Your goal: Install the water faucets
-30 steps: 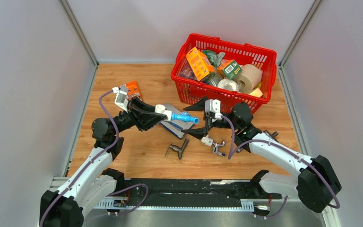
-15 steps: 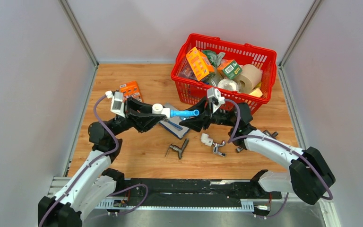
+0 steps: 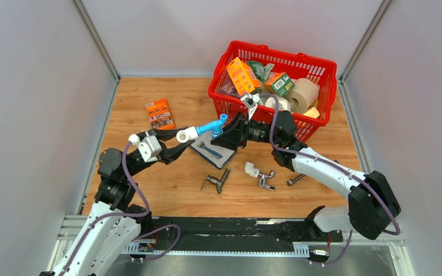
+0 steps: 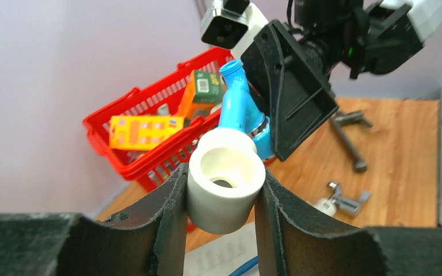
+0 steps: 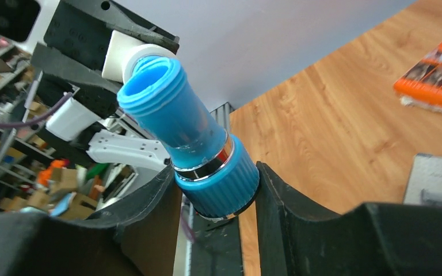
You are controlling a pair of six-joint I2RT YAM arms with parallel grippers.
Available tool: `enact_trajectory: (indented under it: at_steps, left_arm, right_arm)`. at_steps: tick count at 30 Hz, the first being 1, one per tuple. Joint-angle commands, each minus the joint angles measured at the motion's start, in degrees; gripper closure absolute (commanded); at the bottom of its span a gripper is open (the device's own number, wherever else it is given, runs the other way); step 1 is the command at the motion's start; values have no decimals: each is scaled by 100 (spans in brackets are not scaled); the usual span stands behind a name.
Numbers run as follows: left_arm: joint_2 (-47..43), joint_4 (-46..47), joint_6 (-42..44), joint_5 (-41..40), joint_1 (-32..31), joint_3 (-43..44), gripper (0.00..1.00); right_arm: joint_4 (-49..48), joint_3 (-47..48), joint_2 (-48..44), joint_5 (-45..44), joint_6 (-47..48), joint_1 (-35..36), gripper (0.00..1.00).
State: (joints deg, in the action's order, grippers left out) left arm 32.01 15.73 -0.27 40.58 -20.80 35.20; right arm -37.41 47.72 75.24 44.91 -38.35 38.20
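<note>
The light-blue water faucet (image 3: 210, 127) hangs above the table between both arms, its spout tilted up toward the basket. My left gripper (image 3: 179, 138) is shut on its white end fitting (image 4: 225, 178), which sits squeezed between the two black fingers. My right gripper (image 3: 225, 134) is shut on the ribbed blue end (image 5: 218, 185) of the same faucet. In the right wrist view the faucet's open threaded mouth (image 5: 149, 77) points at the camera, with the white fitting (image 5: 128, 54) behind it. The T-shaped handle is hidden.
A red basket (image 3: 288, 54) full of boxes and tape rolls stands at the back right. On the wood lie an orange packet (image 3: 160, 114), a grey card with a blue tool (image 3: 212, 150), a dark grey tap (image 3: 217, 181), a chrome tap with white elbow (image 3: 260, 174) and a metal rod (image 3: 295, 180).
My right gripper rose slightly and shut on the faucet's blue end. My left arm drew back left, and the faucet tilted up toward the basket.
</note>
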Motion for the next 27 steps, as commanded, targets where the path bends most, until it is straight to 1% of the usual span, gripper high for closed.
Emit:
enact_trajectory:
  at_steps: [1, 3, 4, 5, 7, 8, 9, 10, 12, 13, 14, 16, 19, 20, 22, 27]
  left_arm:
    - [-229, -1273, 1916, -1341, 129, 40, 100]
    - [-326, -1309, 1900, -1526, 128, -4, 100]
    - [-336, -1300, 1821, -1657, 120, -13, 100]
    - [-336, -1257, 1551, -1754, 120, -13, 100]
    - [-240, -1273, 1032, -2070, 128, -5, 100]
    - [-204, -1369, 664, -2245, 129, 48, 100]
    - [-91, -1440, 495, -2230, 129, 101, 100]
    - [-29, -1510, 145, -2177, 129, 153, 100]
    - [164, -1511, -470, -2107, 129, 180, 100]
    - [217, -1511, -595, -1906, 129, 206, 100]
    - [305, -1494, -858, -1826, 137, 215, 100]
    - [437, -1502, -1035, -1475, 129, 250, 100]
    - [569, -1774, -1133, -1430, 129, 355, 100]
    - [639, -1923, -1220, -1404, 129, 391, 100]
    - [762, -2099, -1474, -1298, 137, 531, 100]
    - [1237, -2355, -2212, -640, 190, 944, 100]
  right_arm:
    - [-38, 448, 174, 369, -1340, -40, 100]
    - [-21, 492, 306, 431, -1596, -40, 99]
    - [-30, 510, 350, 466, -1632, -40, 94]
    - [-47, 510, 386, 475, -1623, -40, 86]
    - [22, 492, 351, 493, -1256, -40, 79]
    - [154, 510, 299, 467, -1019, -40, 74]
    - [372, 536, 237, 432, -660, -40, 65]
    - [618, 562, 184, 423, -169, -40, 53]
    - [1180, 589, -26, 213, 763, -40, 39]
    - [1322, 537, -140, 55, 1124, -40, 33]
    - [1359, 467, -263, -68, 1467, -40, 30]
    - [1228, 343, -500, -210, 1690, -40, 28]
    - [1104, 334, -668, -18, 2058, -40, 26]
    - [1139, 325, -738, 18, 2373, -32, 24]
    - [1349, 159, -931, -112, 3250, -31, 15]
    - [1595, -509, -1511, -341, 5457, 38, 1]
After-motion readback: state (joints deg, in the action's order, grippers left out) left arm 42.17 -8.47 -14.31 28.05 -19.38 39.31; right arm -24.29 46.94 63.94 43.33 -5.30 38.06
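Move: The left hand grips the blue faucet's white elbow; the faucet's collar, in the right fingers, lies about 10 cm to its right, 1 cm ahead and level. The grey case is some 33 cm below the left hand, 17 ahead and 9 right, the small metal tap 4 ahead and 11 right. From the right hand the white elbow is about 10 cm left, 1 back, level; the chrome faucet 1 ahead, 17 right, 28 below. Right twists the collar 15 degrees, releases, backs off right; left sinks about 10 cm and forward, tipping down. ##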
